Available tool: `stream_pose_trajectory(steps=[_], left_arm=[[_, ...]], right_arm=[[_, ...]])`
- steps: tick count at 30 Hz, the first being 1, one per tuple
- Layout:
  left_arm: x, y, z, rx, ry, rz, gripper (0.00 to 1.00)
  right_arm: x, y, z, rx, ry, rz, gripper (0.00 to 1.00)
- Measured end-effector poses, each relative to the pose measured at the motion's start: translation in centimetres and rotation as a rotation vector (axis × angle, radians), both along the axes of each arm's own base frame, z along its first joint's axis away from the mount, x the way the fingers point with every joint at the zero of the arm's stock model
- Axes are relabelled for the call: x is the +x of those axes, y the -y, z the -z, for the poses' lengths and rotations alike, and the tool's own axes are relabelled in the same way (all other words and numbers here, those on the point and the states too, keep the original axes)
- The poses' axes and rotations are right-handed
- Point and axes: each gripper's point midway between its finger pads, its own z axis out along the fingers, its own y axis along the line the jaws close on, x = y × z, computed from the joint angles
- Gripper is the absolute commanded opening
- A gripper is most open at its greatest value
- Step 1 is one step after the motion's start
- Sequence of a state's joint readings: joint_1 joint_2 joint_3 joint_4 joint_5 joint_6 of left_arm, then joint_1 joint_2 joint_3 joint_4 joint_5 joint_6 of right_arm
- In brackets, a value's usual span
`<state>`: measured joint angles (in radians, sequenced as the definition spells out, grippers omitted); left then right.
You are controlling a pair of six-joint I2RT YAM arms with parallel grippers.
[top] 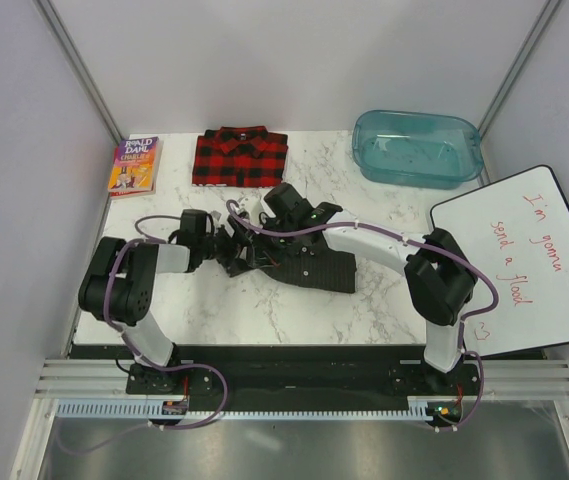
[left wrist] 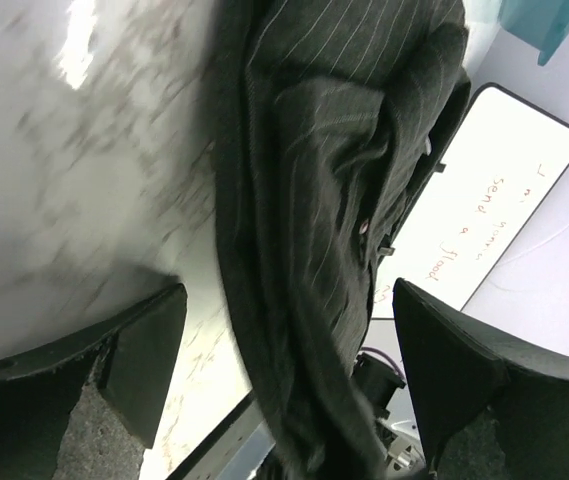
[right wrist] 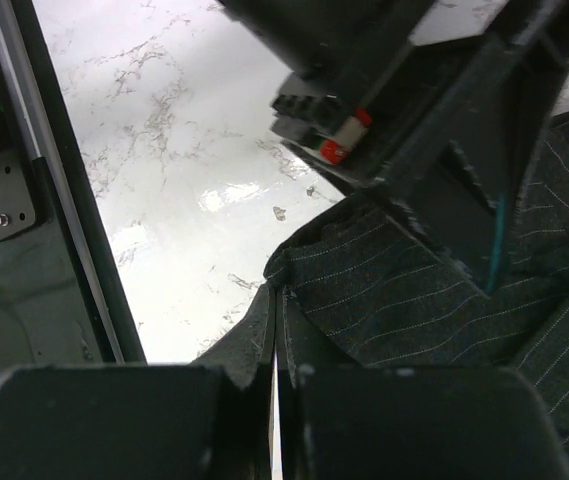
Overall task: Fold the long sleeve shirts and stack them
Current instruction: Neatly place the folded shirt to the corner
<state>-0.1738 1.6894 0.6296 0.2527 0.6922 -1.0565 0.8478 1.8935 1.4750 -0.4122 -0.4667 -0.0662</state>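
Observation:
The dark pinstripe shirt [top: 319, 272] lies bunched at the middle of the marble table. My left gripper [top: 234, 252] is at its left end. In the left wrist view that gripper [left wrist: 289, 290] is open, its fingers wide apart on either side of a hanging fold of the shirt [left wrist: 334, 150]. My right gripper [top: 259, 235] reaches in from the right, just above the left one. In the right wrist view it [right wrist: 277, 290] is shut, with a corner of the shirt [right wrist: 414, 290] pinched at its tips. The red-and-black plaid shirt [top: 239, 157] lies folded at the back.
A colourful paperback book [top: 134, 165] lies at the back left. A teal plastic bin [top: 416, 147] stands at the back right. A whiteboard [top: 524, 260] with red writing overhangs the table's right side. The table's near edge rail [right wrist: 54, 200] runs well clear of my right gripper.

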Motion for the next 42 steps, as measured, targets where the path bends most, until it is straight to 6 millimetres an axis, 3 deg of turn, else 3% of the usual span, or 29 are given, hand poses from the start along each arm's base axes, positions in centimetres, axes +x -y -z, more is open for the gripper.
stream_pose_trajectory(steps=[4, 10, 13, 14, 15, 17, 18, 21, 24, 28, 32, 37, 42], left_arm=[[1.8, 1.1, 0.1, 0.001, 0.004, 0.014, 0.79], [4.4, 2.1, 0.8, 0.031, 0.01, 0.024, 0.52], [4.7, 2.3, 1.4, 0.07, -0.002, 0.029, 0.29], [4.7, 2.4, 1.6, 0.087, -0.007, 0.033, 0.12], [4.8, 2.5, 1.9, 0.102, -0.009, 0.043, 0.03], [4.8, 2.7, 2.3, 0.14, -0.023, 0.072, 0.02], [5.0, 2.8, 2.3, 0.156, -0.015, 0.089, 0.02], [6.9, 3.4, 1.1, 0.239, 0.055, 0.18, 0.02], [9.3, 4.1, -1.4, 0.307, 0.165, 0.255, 0.02], [12.4, 4.7, -5.6, 0.368, 0.298, 0.317, 0.02], [14.1, 4.7, -8.7, 0.41, 0.384, 0.342, 0.02], [16.9, 5.1, -10.3, 0.437, 0.439, 0.349, 0.02], [20.6, 6.1, -11.2, 0.449, 0.508, 0.341, 0.02]], right_arm=[[-0.1, -0.1, -0.1, 0.007, -0.013, 0.005, 0.0], [0.0, -0.3, -0.3, 0.015, -0.017, 0.019, 0.0], [0.1, -0.4, -0.3, 0.017, -0.017, 0.03, 0.0], [0.2, -0.4, -0.4, 0.018, -0.017, 0.036, 0.02], [0.3, -0.4, -0.4, 0.019, -0.017, 0.044, 0.13], [0.5, -0.5, -0.5, 0.022, -0.02, 0.062, 0.31], [0.6, -0.5, -0.5, 0.022, -0.023, 0.071, 0.52], [1.5, 0.3, -0.9, 0.033, -0.035, 0.115, 0.81], [3.5, 3.6, -2.1, 0.036, -0.04, 0.201, 0.98], [9.0, 10.8, -5.0, 0.038, 0.023, 0.394, 0.98], [12.6, 18.1, -6.4, -0.011, 0.087, 0.564, 0.98], [13.9, 23.4, -5.7, -0.097, 0.089, 0.667, 0.98], [14.6, 26.0, -6.0, -0.134, 0.096, 0.715, 0.98]])
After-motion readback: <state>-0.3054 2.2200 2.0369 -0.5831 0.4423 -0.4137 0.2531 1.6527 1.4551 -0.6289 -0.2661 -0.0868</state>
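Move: The left edge of the dark shirt, the part my left fingers will shut on, lies about 5 cm ahead, 3 cm right and 2 cm below my left hand; the plaid shirt is some 25 cm ahead, almost in line and 4 cm lower. From my right hand, which still pinches the shirt's near-left corner, that edge is roughly 6 cm ahead, 3 cm left and 9 cm below, and the dark shirt's middle 3 cm ahead, 10 cm right and 10 cm below. While my right hand holds the raised corner nearly still, I ease my open left hand about 5 cm forward, slightly right and down, and close it on the shirt's left edge. Then I carry the edge up and forward towards the plaid shirt, fingers tipping upward, as my right hand opens, lets go and sweeps 26 cm right and 15 forward, rising some 6 cm and turning 40 degrees clockwise. ##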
